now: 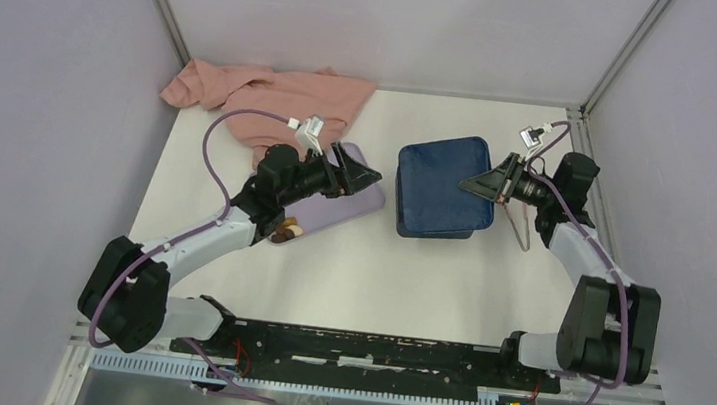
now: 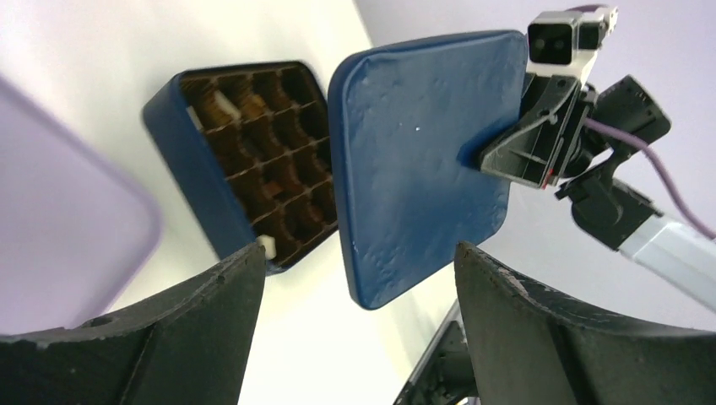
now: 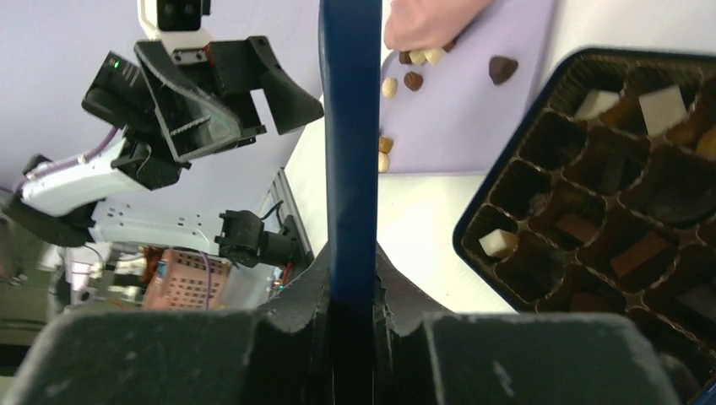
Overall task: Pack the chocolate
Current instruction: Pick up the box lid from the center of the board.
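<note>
My right gripper is shut on the edge of the dark blue lid and holds it above the blue box. The box's brown grid insert lies uncovered, with chocolate pieces such as a white one in its cells. Loose chocolate lies on the lilac tray, and a few more pieces show beside my left arm. My left gripper hangs open and empty over the tray, facing the lid.
A pink cloth lies bunched at the back left, touching the tray's far end. Pale lilac walls close in the table on three sides. The black rail with the arm bases runs along the near edge.
</note>
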`<state>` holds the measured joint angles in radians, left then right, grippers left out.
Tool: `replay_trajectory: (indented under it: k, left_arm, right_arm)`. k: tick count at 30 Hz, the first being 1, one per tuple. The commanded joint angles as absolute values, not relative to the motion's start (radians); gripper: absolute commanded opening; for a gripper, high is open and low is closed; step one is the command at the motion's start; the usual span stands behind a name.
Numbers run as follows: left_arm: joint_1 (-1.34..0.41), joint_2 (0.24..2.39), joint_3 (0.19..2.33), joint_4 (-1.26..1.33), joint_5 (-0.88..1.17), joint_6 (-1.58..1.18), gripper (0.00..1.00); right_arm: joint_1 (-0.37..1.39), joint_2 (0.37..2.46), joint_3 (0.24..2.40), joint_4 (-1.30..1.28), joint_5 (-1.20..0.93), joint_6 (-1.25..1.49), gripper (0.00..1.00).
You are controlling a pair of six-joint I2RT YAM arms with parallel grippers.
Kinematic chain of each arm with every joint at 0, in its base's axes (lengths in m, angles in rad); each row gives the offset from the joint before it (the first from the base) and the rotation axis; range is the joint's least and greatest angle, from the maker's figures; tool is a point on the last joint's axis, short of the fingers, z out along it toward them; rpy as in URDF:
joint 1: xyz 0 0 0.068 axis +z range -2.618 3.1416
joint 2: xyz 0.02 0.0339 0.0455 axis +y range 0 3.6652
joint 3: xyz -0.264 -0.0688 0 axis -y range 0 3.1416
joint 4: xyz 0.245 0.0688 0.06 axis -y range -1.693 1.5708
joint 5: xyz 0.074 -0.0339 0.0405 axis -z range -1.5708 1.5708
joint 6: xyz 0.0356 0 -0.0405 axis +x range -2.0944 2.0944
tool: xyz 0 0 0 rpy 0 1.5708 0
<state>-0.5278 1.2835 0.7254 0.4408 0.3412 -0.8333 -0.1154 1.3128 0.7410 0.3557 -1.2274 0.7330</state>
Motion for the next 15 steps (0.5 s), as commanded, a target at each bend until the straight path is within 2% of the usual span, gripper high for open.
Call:
replay_trajectory:
  k: [1, 9, 15]
  left_arm:
    - [-0.527, 1.288, 0.709, 0.307, 0.285, -0.739, 0.86]
    - [-0.541, 1.35, 0.719, 0.32, 0.28, -0.739, 0.85]
    - [-0.555, 1.4, 0.722, 0.338, 0.259, -0.739, 0.86]
  right_arm:
    - [-0.11, 1.429, 0.815, 0.362, -1.239, 0.781, 0.0]
    - [-0.061, 1.586, 0.811, 0.601, -1.201, 0.99, 0.0]
    - [-0.055, 1.692, 0.817, 0.64, -1.168, 1.001, 0.0]
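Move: The right hand grips the lid by its right edge; the chocolate box it is being taken to lies about 8 cm ahead, 3 cm to the left and some 17 cm below. The tongs lie roughly 18 cm to this hand's right and 3 cm ahead, down on the table. From the left hand, the box is about 9 cm ahead, 20 cm to the right and 17 cm below; the lilac tray is about 12 cm to its left and 7 cm ahead, also on the table. Keeping its pinch on the lid's right edge, the right hand carries it down about 6 cm and some 4 cm forward towards the box, tipping the lid's far side down by nearly 20 degrees. The left hand, empty and wide open, sinks about 7 cm on the box's left side, its wrist turning slightly, without touching the lid. ##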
